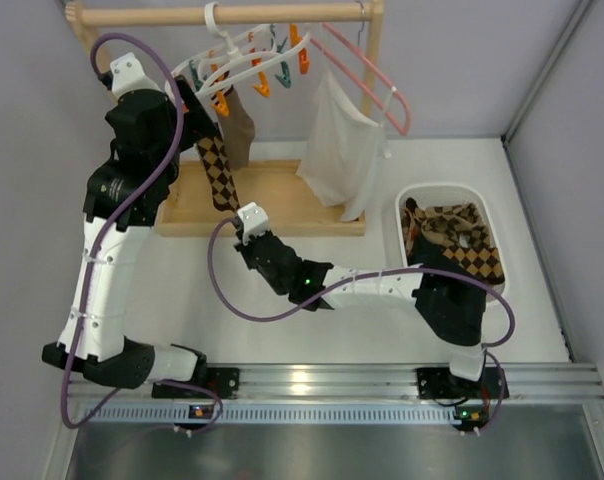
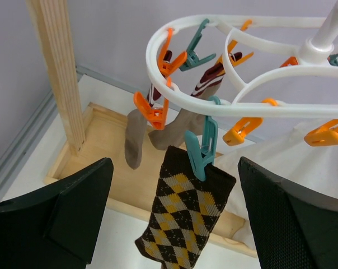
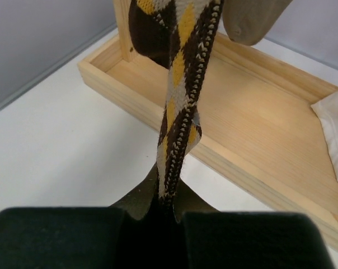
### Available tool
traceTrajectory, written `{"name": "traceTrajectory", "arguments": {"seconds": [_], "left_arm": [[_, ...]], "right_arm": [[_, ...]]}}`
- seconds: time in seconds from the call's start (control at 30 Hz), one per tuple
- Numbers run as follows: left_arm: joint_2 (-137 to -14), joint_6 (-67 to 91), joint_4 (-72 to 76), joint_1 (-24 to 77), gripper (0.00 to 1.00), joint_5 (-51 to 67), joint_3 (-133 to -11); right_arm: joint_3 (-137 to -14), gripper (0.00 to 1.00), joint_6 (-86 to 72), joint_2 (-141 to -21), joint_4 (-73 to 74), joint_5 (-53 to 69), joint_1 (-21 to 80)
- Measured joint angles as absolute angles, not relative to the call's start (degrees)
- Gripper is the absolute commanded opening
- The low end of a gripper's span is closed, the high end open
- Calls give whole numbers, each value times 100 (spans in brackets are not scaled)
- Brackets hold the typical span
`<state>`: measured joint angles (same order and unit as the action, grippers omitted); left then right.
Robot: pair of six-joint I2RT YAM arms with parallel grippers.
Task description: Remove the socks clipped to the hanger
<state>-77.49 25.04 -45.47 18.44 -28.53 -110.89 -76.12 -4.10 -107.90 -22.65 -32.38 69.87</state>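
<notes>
The white ring hanger [image 1: 237,48] hangs from the wooden rail with orange and teal clips. A teal clip [image 2: 201,148] holds the cuff of a brown argyle sock [image 2: 186,207]. My left gripper [image 2: 174,218] is open, one finger on each side of that cuff and not touching it. The sock's lower end [image 3: 180,84] is pinched in my shut right gripper [image 3: 169,216], low above the rack's base. In the top view the right gripper [image 1: 238,214] holds the argyle sock [image 1: 219,170] stretched downward. Plain brown socks [image 2: 135,140] hang from orange clips behind.
A white cloth [image 1: 340,150] hangs on a pink hanger [image 1: 374,72] to the right. The rack's wooden base tray [image 1: 282,205] lies under the socks, its post [image 2: 57,73] to the left. A white basket [image 1: 487,205] at right holds several socks [image 1: 462,240].
</notes>
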Motion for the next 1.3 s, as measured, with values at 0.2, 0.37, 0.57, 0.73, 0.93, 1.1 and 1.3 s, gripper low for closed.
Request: {"name": "traceTrajectory", "arguments": {"seconds": [0.2, 0.37, 0.57, 0.73, 0.93, 1.1, 1.3], "left_arm": [[-7900, 2307, -4547, 1848, 89, -3096, -11439], [-8239, 2226, -4534, 1848, 84, -3116, -11633], [-8471, 2200, -4547, 1848, 83, -3114, -11636], [-8591, 2145, -4545, 1848, 79, -3140, -11697], [-8770, 2102, -4545, 1848, 68, -3188, -11712], [-8855, 2099, -4547, 1848, 59, -3201, -11727], [-8969, 2099, -4547, 1850, 37, -3181, -11848]], "right_arm": [[-7881, 0, -86, -11043, -2121, -3723, 7087], [-8176, 0, 246, -11260, -2049, -4167, 7273], [-8374, 0, 449, -11434, -1973, -4342, 7380], [-8567, 0, 587, -11590, -1903, -4412, 7387], [-8597, 0, 655, -11679, -1874, -4482, 7415], [-8630, 0, 709, -11690, -1793, -4495, 7417], [-8621, 0, 705, -11690, -1776, -4486, 7419]]}}
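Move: The green clip that holds the checkered sock is about 6 cm ahead of the open left fingers, 1 cm to their right and some 3 cm lower. One orange clip sits about 4 cm to the right of the green clip and 3 cm farther out, another roughly 5 cm to its left and 3 cm farther, both near its height. From the right hand, already shut on the sock's lower end, the green clip is some 14 cm ahead, 5 cm left and 24 cm up. The left hand lifts slightly, then reaches about 6 cm forward while sinking to end some 2.5 cm below its start, under the near rim of the white hanger, its fingers closing by about half from wide open until the tips flank the green clip's handles and seem to begin touching them. Meanwhile the right hand keeps its pinch on the sock's lower end, shifting it about 2 cm down and a little less to the left as the wrist rolls and tilts its fingertips up slightly, some 15 degrees in all. ##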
